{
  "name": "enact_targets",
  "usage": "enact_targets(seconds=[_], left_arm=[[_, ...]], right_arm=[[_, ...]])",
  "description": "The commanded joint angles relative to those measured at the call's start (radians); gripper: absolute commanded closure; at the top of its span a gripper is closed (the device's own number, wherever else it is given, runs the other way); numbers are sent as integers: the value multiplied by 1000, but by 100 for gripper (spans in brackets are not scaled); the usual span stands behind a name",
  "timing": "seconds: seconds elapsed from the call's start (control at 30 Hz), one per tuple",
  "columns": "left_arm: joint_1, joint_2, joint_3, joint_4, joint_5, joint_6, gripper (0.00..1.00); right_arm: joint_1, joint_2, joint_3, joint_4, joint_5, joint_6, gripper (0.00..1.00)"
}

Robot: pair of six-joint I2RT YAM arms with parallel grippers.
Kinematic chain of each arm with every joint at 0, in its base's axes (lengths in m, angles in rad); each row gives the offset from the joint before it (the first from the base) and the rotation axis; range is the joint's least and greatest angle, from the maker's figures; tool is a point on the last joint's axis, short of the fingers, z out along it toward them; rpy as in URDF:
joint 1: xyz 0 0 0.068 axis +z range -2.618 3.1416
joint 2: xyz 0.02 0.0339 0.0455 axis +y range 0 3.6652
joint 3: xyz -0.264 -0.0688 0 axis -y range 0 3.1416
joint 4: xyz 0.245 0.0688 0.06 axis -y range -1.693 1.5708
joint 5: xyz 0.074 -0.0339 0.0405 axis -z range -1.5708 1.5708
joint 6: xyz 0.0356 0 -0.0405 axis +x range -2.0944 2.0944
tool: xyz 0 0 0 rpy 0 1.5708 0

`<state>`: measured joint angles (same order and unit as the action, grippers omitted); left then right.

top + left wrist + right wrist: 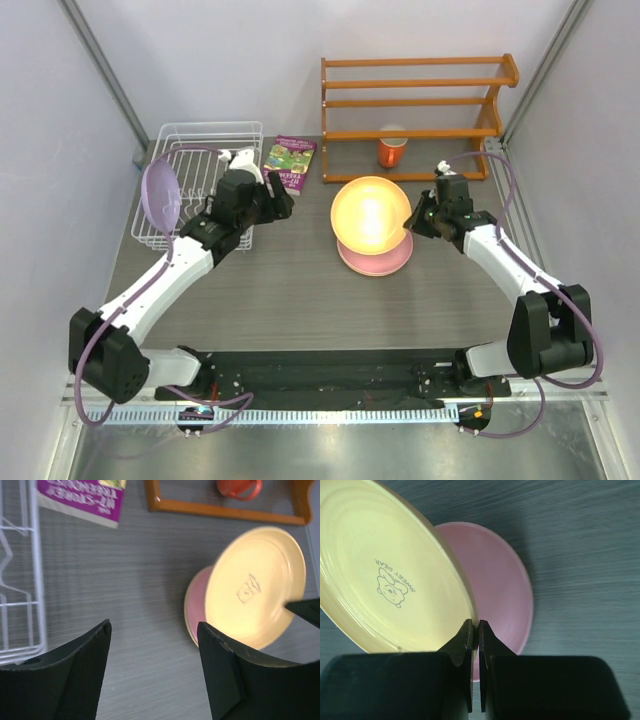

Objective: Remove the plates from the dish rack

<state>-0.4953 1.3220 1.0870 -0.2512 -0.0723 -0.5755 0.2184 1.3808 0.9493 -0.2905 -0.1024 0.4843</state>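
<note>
The white wire dish rack [205, 165] stands at the back left, and a lavender plate [160, 195] stands upright at its left end. In the middle of the table a pink plate [378, 260] lies flat. A yellow plate [370, 213] tilts above it, and my right gripper [412, 222] is shut on its right rim. The right wrist view shows that gripper [475, 626] pinching the yellow plate [385, 570] over the pink plate [500, 580]. My left gripper [283, 205] hovers between rack and plates. Its jaws [155, 630] stand open and hold nothing.
A purple book [290, 163] lies just right of the rack. An orange wooden shelf [415, 105] stands at the back right with an orange mug [392, 151] on its lowest level. Grey walls close in both sides.
</note>
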Motion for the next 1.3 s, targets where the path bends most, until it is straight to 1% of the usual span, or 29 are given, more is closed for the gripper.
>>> enact_targets(seconds=[0.0, 0.07, 0.1, 0.17, 0.2, 0.23, 0.27, 0.3, 0.37, 0.4, 0.47, 0.5, 0.57, 0.7, 0.73, 0.77, 0.8, 0.87, 0.9, 0.93, 0.97, 1.2, 1.27], left_arm=[[-2, -104, -1, -14, -315, 138, 27], [-2, -133, -4, -22, -416, 202, 22], [-2, -138, -6, -20, -510, 219, 19], [0, -145, -13, -13, -604, 253, 13], [0, -145, -16, 1, -673, 291, 11], [-2, -141, -19, 9, -704, 313, 10], [1, -129, -21, 15, -733, 328, 6], [3, -118, -19, 27, -792, 365, 5], [11, -98, -19, 32, -840, 391, 2], [24, -77, -15, 38, -868, 408, 2], [43, -60, -16, 39, -886, 413, 1], [70, -49, -18, 40, -885, 404, 1], [101, -44, -19, 32, -865, 384, 0], [197, -46, -25, 13, -808, 327, 1], [211, -47, -25, 9, -799, 315, 0], [224, -44, -25, 7, -782, 310, 0], [244, -44, -24, 6, -776, 307, 1], [261, -38, -19, 6, -768, 302, 1], [274, -35, -15, 6, -768, 304, 0], [282, -29, -13, 6, -765, 302, 0], [290, -24, -10, 6, -758, 301, 0], [357, 29, 10, 41, -765, 312, 1], [376, 54, 8, 64, -765, 321, 0]], right_arm=[[-63, -35, 68, -137, 41, -55, 99], [-76, -39, 62, -167, 35, -70, 99], [-77, -37, 59, -179, 27, -75, 99], [-80, -31, 54, -187, 6, -75, 99], [-80, -23, 52, -190, -5, -78, 99], [-82, -14, 51, -188, -14, -81, 99], [-80, -8, 51, -190, -26, -81, 99], [-80, -2, 51, -194, -31, -84, 99], [-80, 12, 51, -197, -39, -85, 99], [-80, 17, 48, -199, -42, -87, 99], [-82, 32, 49, -200, -51, -92, 99], [-82, 38, 46, -199, -52, -92, 99], [-80, 58, 49, -199, -60, -95, 99], [-79, 80, 51, -191, -69, -99, 98], [-80, 83, 51, -188, -69, -99, 89], [-79, 86, 49, -179, -71, -101, 86], [-80, 87, 46, -174, -72, -105, 79], [-80, 86, 48, -162, -74, -108, 58], [-80, 78, 45, -157, -71, -113, 55], [-80, 77, 45, -154, -57, -113, 50], [-80, 72, 46, -153, -51, -118, 38], [-80, -5, 37, -154, 47, -125, 36], [-80, -41, 34, -154, 73, -127, 32]])
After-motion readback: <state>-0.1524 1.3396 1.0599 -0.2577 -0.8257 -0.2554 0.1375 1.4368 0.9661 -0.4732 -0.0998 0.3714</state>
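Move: The pink plate, where the held yellow plate is bound, has its centre about 8 cm to the left of the right hand, 4 cm back and some 8 cm below; the orange mug is roughly 20 cm ahead, 3 cm left. The last purple plate stands some 31 cm to the left hand's left, 4 cm ahead and 10 below, in the dish rack, whose middle is about 19 cm left, 4 ahead. The book lies 10 cm ahead, 1 cm right. The yellow plate, still pinched by its rim, is carried right and back by the right hand, then lowered onto the pink plate, about 5 cm down in all with the fingers tipping further down; the fingers then open and let go. Meanwhile the empty left hand sweeps about 27 cm left over the rack towards the purple plate, arching up and back down, rolling its left side up, turning counter-clockwise and opening wide. ##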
